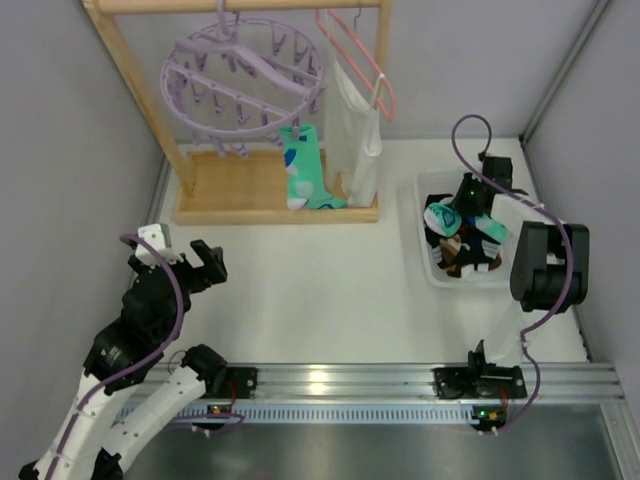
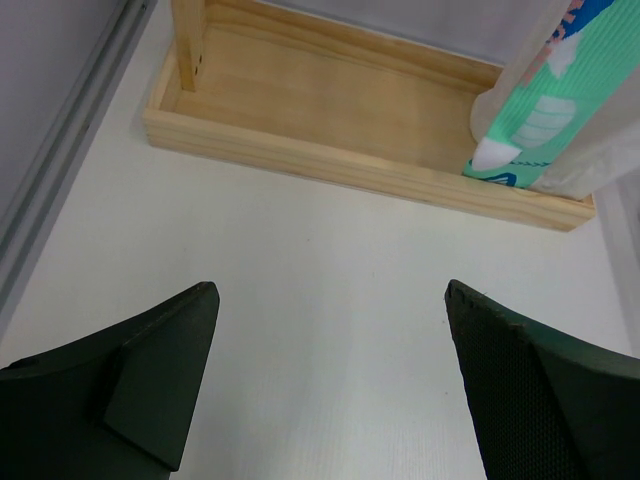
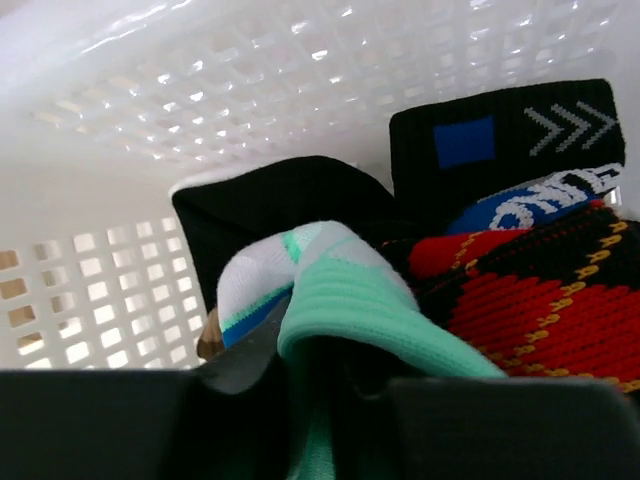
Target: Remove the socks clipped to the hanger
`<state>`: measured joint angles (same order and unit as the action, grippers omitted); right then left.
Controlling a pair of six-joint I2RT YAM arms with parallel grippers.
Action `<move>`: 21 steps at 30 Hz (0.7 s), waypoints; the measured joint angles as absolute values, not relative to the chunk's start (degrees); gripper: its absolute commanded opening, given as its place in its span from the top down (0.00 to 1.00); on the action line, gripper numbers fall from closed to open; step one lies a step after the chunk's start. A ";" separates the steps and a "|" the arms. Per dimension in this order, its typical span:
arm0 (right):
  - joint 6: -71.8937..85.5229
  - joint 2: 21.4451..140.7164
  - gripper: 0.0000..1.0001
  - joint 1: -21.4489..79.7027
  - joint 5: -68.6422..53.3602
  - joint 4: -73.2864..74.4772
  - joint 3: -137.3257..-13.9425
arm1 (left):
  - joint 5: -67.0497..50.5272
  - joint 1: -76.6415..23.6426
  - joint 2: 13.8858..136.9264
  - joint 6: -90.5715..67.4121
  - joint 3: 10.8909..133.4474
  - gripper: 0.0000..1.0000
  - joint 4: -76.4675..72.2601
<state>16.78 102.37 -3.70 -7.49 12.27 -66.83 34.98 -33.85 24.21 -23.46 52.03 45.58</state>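
The lavender round hanger (image 1: pixel 245 80) hangs from a wooden rack with one teal sock (image 1: pixel 303 165) clipped to its near rim. In the left wrist view that sock (image 2: pixel 545 110) hangs down to the rack's base. My left gripper (image 1: pixel 205 268) stands wide open over bare table, well short of the rack, with nothing between its jaws (image 2: pixel 330 292). My right gripper (image 1: pixel 470 215) is down in the white basket (image 1: pixel 425 262). A mint sock (image 3: pixel 360 300) drapes over its jaws (image 3: pixel 320 370), its fabric running down between them, on top of a black-and-red diamond sock (image 3: pixel 530 300) and a black-and-blue sock (image 3: pixel 500 140).
The wooden rack's tray base (image 1: pixel 240 190) stands at the back left. A white garment (image 1: pixel 360 140) on a pink wire hanger (image 1: pixel 365 60) hangs right beside the teal sock. The basket's lattice wall (image 3: pixel 250 90) closes in around the right gripper. Grey walls flank both sides.
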 measured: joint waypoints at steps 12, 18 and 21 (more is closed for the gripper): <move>17.85 94.21 0.29 -5.85 -12.10 17.65 -67.85 | 34.96 -33.85 23.70 -24.10 51.79 0.02 44.56; 16.51 87.90 0.24 -7.03 -10.28 21.41 -72.90 | 35.35 -33.85 23.38 -24.14 51.53 0.02 44.56; 16.25 83.37 0.25 -6.70 -11.11 21.41 -72.03 | 35.90 -33.85 22.79 -24.23 51.46 0.02 44.51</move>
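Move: The aqua sock sits between the right hand's barely parted fingers, its middle about 3 cm back and 2 cm lower. The white basket's middle is about 7 cm back and 2 cm right; the red-black sock is roughly level with the hand and 5 cm right, the black sock with the blue patch about 5 cm ahead and 5 cm right. From the left hand the aqua sock is some 22 cm ahead, 58 cm right and 23 cm lower. Straight up out of the basket, slow at first and then quick, the right hand leaves the aqua sock: the nearly shut fingers spread to about three quarters open, the sock comes free of them, and the hand climbs some 15 cm with only a slight drift back. The fingertips tip up by about 15 degrees on the way. ##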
